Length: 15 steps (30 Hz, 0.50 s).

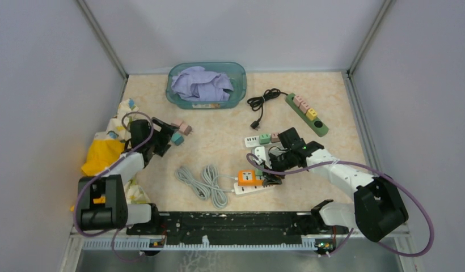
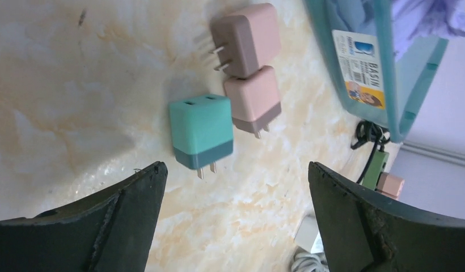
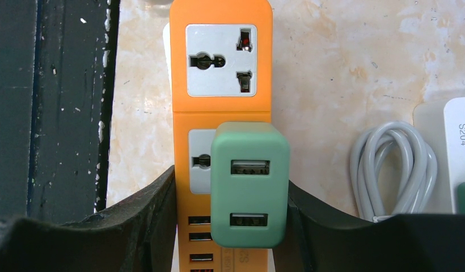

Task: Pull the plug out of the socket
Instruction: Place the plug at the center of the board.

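A green two-port USB plug (image 3: 250, 184) sits in the lower socket of the orange socket strip (image 3: 222, 62), which lies near the table's front (image 1: 248, 177). My right gripper (image 3: 233, 190) straddles both: one finger presses the strip's left edge, the other the plug's right side. My left gripper (image 2: 236, 170) hangs open over the table at the far left (image 1: 161, 140), with nothing between its fingers. Just beyond its tips a teal plug (image 2: 201, 133) lies loose, prongs toward me, beside two pink plugs (image 2: 250, 68).
A teal basin (image 1: 239, 85) of lilac cloth stands at the back. A green strip (image 1: 318, 127) with plugs and a black cable (image 1: 263, 102) lie back right. A white strip (image 1: 254, 141), coiled grey cable (image 1: 204, 184) and yellow cloth (image 1: 102, 153) are nearby.
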Tool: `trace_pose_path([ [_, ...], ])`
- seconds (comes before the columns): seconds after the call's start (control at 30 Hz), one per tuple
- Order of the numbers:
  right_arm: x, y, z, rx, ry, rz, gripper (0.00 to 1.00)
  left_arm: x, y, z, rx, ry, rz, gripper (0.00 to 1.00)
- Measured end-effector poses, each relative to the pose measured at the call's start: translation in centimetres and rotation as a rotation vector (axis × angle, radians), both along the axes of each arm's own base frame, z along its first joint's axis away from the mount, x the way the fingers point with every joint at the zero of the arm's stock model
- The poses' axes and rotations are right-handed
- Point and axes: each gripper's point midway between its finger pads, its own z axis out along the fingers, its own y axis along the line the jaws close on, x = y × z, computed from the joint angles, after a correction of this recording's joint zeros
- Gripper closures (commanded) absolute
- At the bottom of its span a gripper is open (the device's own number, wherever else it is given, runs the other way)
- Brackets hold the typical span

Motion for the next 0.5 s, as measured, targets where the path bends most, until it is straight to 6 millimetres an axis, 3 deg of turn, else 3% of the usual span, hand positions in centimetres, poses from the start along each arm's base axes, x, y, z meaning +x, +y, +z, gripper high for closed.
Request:
trace_pose_path([
  [0.23,0.0,0.0,0.0,0.000,-0.004,0.003,1.00,-2.1,-2.1,2.8,-0.010,-0.152,-0.152,0.00],
  [0.43,0.0,-0.1,-0.4,-0.014,0.005,0.002,0.92,-4.6,-6.8,4.7,-0.092,-0.324,-0.416,0.00],
  [0.5,0.0,-0.1,-0.7,-0.023,0.006,0.005,0.84,-5.6,-9.2,5.8,-0.101,-0.389,-0.535,0.00],
])
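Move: The green plug on the orange strip lies about 35 cm to the left hand's right and some 17 cm back, roughly level in height; the orange strip is right under this plug. The just-placed teal plug is 3 cm ahead, 2 cm right and 4 cm below the hand, and the nearer pink plug 7 cm ahead, 5 cm right. From the right hand, the green plug is about 1 cm ahead, 1 cm left and 2 cm above. Take the open left gripper up and away from the teal plug, swinging it about 9 cm right with some 6 cm each of rise and pull back, the sideways part quickening, towards the green plug. Turn the wrist clockwise about 30 degrees while tipping the fingertips up. Keep the right fingers gripped on the orange strip. ##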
